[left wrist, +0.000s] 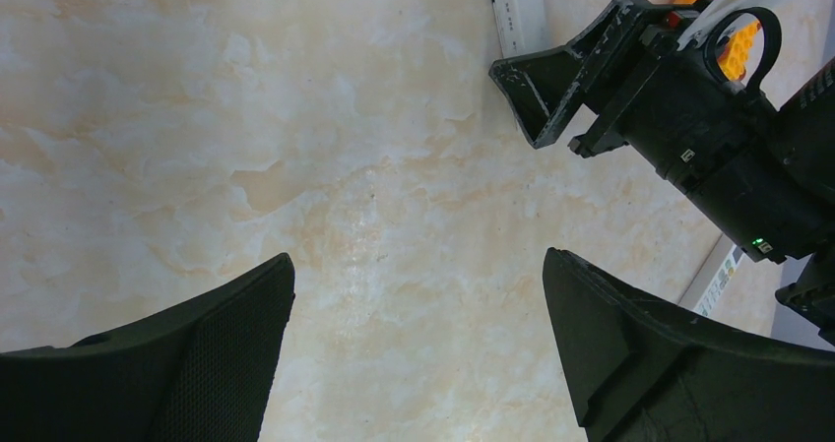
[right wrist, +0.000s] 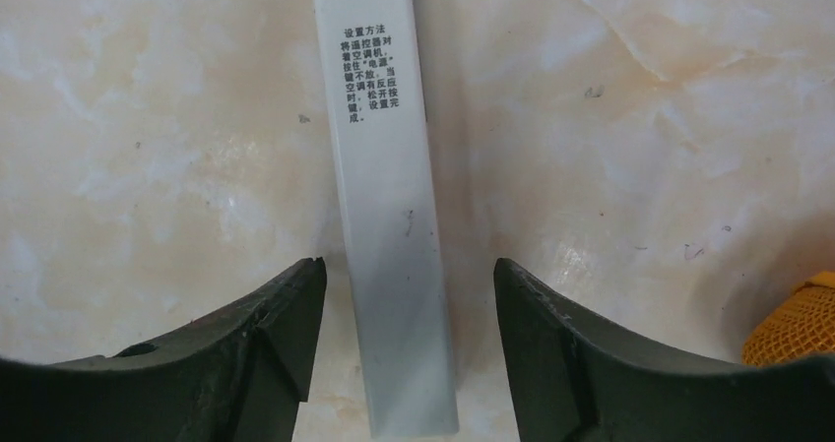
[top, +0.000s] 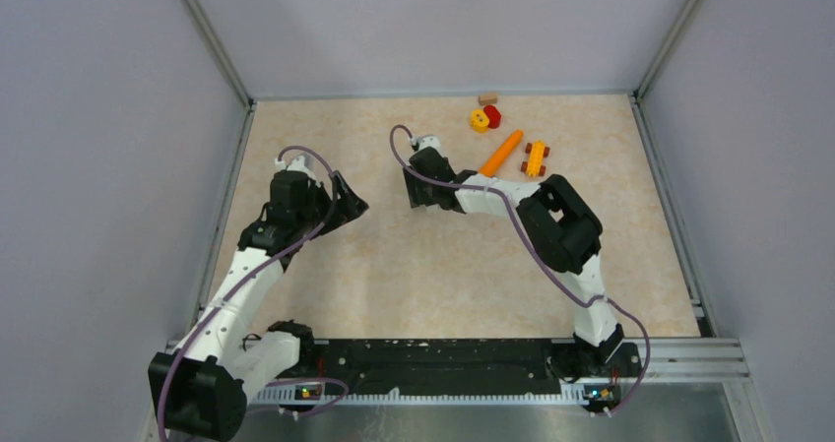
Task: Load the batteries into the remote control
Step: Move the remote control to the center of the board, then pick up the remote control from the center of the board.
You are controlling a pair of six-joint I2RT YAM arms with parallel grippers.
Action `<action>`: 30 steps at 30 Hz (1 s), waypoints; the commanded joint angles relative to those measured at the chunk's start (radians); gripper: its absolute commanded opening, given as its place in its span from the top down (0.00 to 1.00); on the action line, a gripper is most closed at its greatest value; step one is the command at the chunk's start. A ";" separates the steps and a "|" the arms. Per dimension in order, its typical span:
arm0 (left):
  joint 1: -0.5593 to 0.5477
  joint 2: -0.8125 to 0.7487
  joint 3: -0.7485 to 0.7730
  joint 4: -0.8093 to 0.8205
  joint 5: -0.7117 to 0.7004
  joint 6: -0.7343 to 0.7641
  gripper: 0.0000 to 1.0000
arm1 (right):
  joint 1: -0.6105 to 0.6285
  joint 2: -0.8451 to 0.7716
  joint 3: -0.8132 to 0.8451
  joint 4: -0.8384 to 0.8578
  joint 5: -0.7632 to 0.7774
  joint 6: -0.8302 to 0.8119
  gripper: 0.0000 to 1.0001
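Observation:
The remote control (right wrist: 389, 216) is a slim white bar with printed text, lying flat on the marbled table. My right gripper (right wrist: 409, 265) straddles its near end, open, with a gap between each finger and the bar. The left wrist view shows the bar's other end (left wrist: 517, 9) poking out past the right gripper (left wrist: 551, 97). From above, the right gripper (top: 418, 194) hides the bar. My left gripper (left wrist: 418, 260) stands wide open over bare table, left of the right one (top: 350, 206). The batteries are out of view.
Toys lie at the back right: an orange carrot (top: 501, 153), a yellow-and-red car (top: 535, 157), a yellow and red block (top: 483, 118) and a small brown block (top: 487, 97). An orange mesh object (right wrist: 798, 319) sits right of the right finger. Walls enclose the table.

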State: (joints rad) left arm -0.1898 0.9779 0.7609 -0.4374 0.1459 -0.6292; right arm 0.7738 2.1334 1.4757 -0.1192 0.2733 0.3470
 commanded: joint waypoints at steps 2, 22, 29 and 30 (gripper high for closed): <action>0.006 -0.003 0.007 0.021 -0.002 0.018 0.01 | -0.014 -0.070 0.043 -0.046 -0.043 0.024 0.27; 0.044 -0.063 0.004 0.018 -0.038 0.078 0.01 | -0.403 -0.845 -0.521 -0.448 0.189 0.329 0.02; 0.044 -0.031 0.007 0.023 0.004 0.078 0.01 | -0.564 -1.016 -0.711 -0.546 0.231 0.558 0.01; 0.044 -0.029 0.002 0.023 0.006 0.077 0.01 | -0.574 -1.031 -0.730 -0.563 0.234 0.593 0.01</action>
State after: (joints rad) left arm -0.1513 0.9390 0.7609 -0.4454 0.1253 -0.5716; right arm 0.2420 1.1786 0.8001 -0.6022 0.4606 0.7597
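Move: The right hand, its half-open fingers around the white remote it has just set down, heads for the second remote control, about 37 cm to its right and 15 cm back, also flat on the table. The white remote's middle is some 3 cm ahead and 1 cm left; the batteries lie about 15 cm right, level with the hand; the orange microphone is roughly 18 cm right and 9 cm ahead. From the left hand, the second remote lies some 50 cm right, 4 cm back and 14 cm below. Straight up off the white remote at first, then in a fast arc to the right and somewhat back, the right hand crosses about 34 cm towards the second remote control, sinking again over the last stretch. Its fingers spread wide early on, while the wrist swings some 55 degrees clockwise to line up with that remote, without touching it yet. ##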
